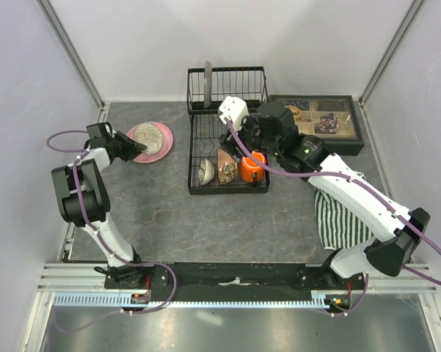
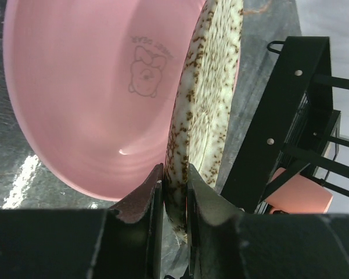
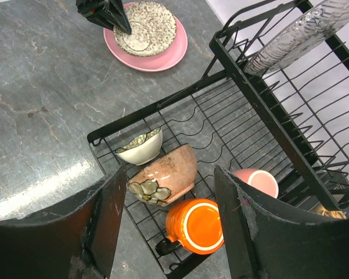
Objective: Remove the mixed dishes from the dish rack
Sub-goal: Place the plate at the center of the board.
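The cream speckled plate (image 1: 152, 138) lies on the pink plate (image 1: 166, 149) on the table, left of the dish rack (image 1: 190, 158). My left gripper (image 2: 174, 180) is shut on the speckled plate's (image 2: 206, 110) near rim, with the pink plate (image 2: 81, 87) beside it. My right gripper (image 3: 171, 197) hangs open above the rack's lower basket (image 3: 162, 107). Below it lie the brown bowl (image 3: 162, 174) on its side, the orange mug (image 3: 197, 226), the small pale bowl (image 3: 142, 148) and the pink mug (image 3: 256, 180).
A clear glass plate (image 3: 296, 35) stands in the rack's upright back section. A dark tray of trinkets (image 1: 319, 121) sits right of the rack. A striped cloth (image 1: 337, 216) lies under my right arm. Enclosure walls close in on both sides.
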Controlling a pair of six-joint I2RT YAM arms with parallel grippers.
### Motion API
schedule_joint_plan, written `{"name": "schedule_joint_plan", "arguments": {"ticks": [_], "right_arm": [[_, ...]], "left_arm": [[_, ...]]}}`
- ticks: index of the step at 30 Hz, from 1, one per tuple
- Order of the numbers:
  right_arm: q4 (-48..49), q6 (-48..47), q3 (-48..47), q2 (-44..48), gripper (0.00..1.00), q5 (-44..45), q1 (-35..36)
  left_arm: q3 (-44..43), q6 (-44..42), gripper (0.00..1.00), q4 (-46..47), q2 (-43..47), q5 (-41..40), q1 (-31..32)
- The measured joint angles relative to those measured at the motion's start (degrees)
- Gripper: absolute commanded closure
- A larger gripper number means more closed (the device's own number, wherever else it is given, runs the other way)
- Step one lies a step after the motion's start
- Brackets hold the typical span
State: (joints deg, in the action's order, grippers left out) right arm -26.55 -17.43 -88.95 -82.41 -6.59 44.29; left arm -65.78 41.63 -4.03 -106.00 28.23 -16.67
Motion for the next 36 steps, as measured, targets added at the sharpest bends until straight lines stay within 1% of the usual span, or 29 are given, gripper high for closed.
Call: {"name": "schedule_joint_plan", "arguments": {"ticks": [6,10,11,14,16,25,34,36], "right_arm": [[0.07,-0.2,1.16,0.09,0.31,0.0,-0.55],[0.09,-0.26,1.53,0.42,0.31,0.0,-0.85],[0.13,-0.26,1.55,0.55,0.31,0.0,-0.96],[0.17,-0.33,1.62,1.01,0.31,0.0,-1.07],[0.33,-0.35,1.62,1.27,0.31,0.0,-1.14],[0.48,-0.37,1.95,1.36,0.31,0.0,-1.44],[0.74,-0.37,2.29,1.36,0.31,-0.02,-1.46],[0.81,-0.37,2.34,1.36,0.31,-0.02,-1.51]], "left_arm": [[-1.27,0.11,0.97,0.04,-2.99,0.48,-0.04],[-2.69,0.09,0.87,0.0,-4.96,0.52,-0.04],[-2.95,0.09,0.82,-0.02,-5.27,0.52,-0.04],[-3.93,0.09,0.72,-0.22,-5.99,0.63,-0.04],[-4.59,0.07,0.69,-0.31,-6.25,0.63,-0.04],[-6.86,-0.07,0.64,-0.35,-6.32,0.92,-0.04],[-6.91,-0.72,0.52,-1.53,-6.47,0.76,-0.04],[-6.91,-0.98,0.46,-2.16,-6.47,0.55,-0.04]]}}
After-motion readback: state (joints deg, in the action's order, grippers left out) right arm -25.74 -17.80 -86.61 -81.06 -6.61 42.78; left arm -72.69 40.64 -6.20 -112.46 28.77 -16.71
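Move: The left hand holds the near-left rim of the speckled plate. The pink plate's middle, where it goes, lies about 5 cm ahead, 3 cm right and 4 cm below. The small white bowl in the rack stands some 25 cm to the hand's right and 8 cm back, slightly lower. From the waiting right hand, the pink plate lies roughly 20 cm ahead, 30 cm left and 30 cm down. The left hand sinks about 2 cm, easing some 2 cm forward, and its fingers open around the speckled plate's rim. ##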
